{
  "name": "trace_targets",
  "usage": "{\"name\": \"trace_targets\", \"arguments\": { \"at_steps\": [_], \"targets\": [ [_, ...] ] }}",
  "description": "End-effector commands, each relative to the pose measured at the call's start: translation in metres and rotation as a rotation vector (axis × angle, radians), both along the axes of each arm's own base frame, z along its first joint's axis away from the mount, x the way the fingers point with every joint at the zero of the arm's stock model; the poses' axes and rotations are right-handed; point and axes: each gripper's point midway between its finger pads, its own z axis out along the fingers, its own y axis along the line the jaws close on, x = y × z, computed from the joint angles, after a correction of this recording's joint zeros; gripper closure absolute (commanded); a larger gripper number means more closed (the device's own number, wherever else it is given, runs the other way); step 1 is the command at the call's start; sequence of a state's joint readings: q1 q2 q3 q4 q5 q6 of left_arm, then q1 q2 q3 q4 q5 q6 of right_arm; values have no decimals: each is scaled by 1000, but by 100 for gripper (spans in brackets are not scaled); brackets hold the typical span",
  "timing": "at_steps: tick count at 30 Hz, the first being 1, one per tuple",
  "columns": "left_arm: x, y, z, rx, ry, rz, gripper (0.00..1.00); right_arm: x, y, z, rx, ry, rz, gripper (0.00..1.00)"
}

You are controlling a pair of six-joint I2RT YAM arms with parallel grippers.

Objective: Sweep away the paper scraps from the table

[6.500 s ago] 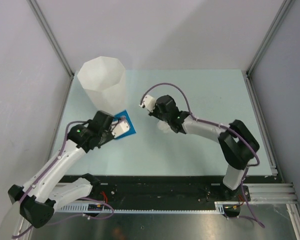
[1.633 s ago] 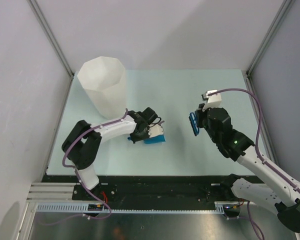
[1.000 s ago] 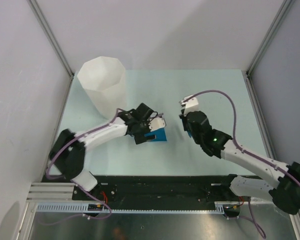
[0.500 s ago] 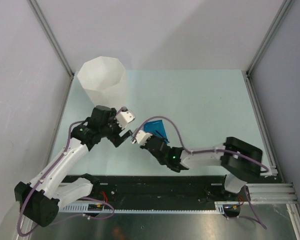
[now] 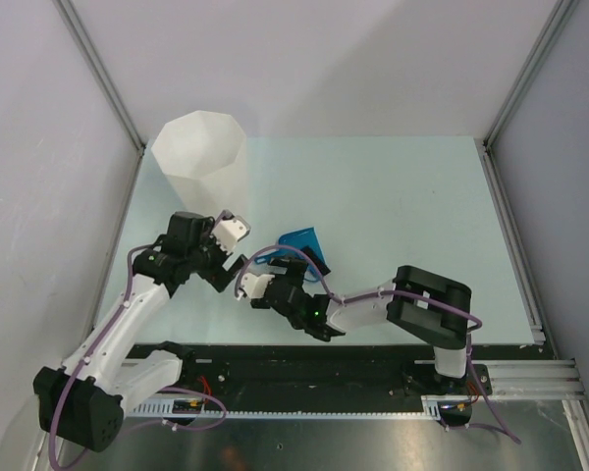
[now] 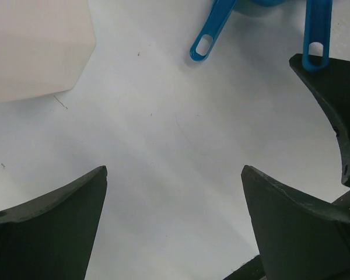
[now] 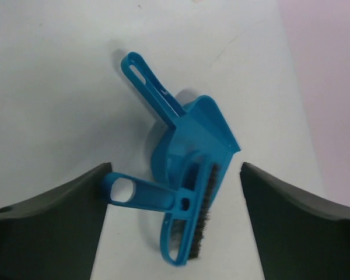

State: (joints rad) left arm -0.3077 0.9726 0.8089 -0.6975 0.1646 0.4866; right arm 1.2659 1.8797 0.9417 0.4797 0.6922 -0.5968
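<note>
No paper scraps show in any view. A blue dustpan [image 5: 304, 241] [image 7: 201, 131] lies on the pale green table [image 5: 402, 196], with a blue brush [image 7: 192, 219] resting across its mouth. My right gripper [image 5: 299, 265] [image 7: 175, 166] hovers over them, open, its jaws wide on either side of the brush; the brush handle's ring sits close by one finger. My left gripper [image 5: 228, 263] [image 6: 175, 169] is open over bare table just left of the dustpan. In the left wrist view the dustpan handle [image 6: 209, 32] and brush handle [image 6: 316, 35] show at the top.
A tall white faceted bin [image 5: 198, 162] [image 6: 35, 46] stands at the table's back left, close behind my left gripper. Grey walls border the table, and a black rail [image 5: 314, 358] runs along its front edge.
My right gripper swung left, set the brush down on the dustpan and opened. My left gripper opened and drew back left from the dustpan.
</note>
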Motion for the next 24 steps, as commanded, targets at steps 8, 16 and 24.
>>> {"name": "trace_targets", "arguments": {
  "at_steps": [8, 16, 24],
  "targets": [
    [7, -1, 2, -44, -12, 5, 0, -88, 13, 66, 61, 439, 383, 0],
    [24, -9, -4, -94, -61, 22, 0, -124, -54, 112, 274, 997, 718, 0],
    [59, -9, -29, -154, -221, 107, 0, 87, -177, 95, 849, 1024, -169, 0]
  ]
}}
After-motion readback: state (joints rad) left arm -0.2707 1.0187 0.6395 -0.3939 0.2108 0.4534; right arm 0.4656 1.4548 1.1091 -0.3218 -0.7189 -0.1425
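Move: The blue brush being let go has its middle about 6 cm to the right of the right hand and 1 cm ahead, some 3 cm lower; its handle end is still at the fingers. The dustpan lies about 5 cm ahead and 2 cm right of this hand, 4 cm below, and the white bin stands roughly 16 cm left and 15 cm ahead. From the left hand the brush is some 19 cm to the right, about level ahead, 8 cm lower. The right fingers finish opening and let go of the brush handle beside the dustpan. The empty hand first pulls back and up, roughly 10 cm each way, then swings right and forward, high past the brush, the wrist turning some 65 degrees until the fingers point steeply down. The left hand, open and empty, finally sinks about 3 cm, easing forward. ##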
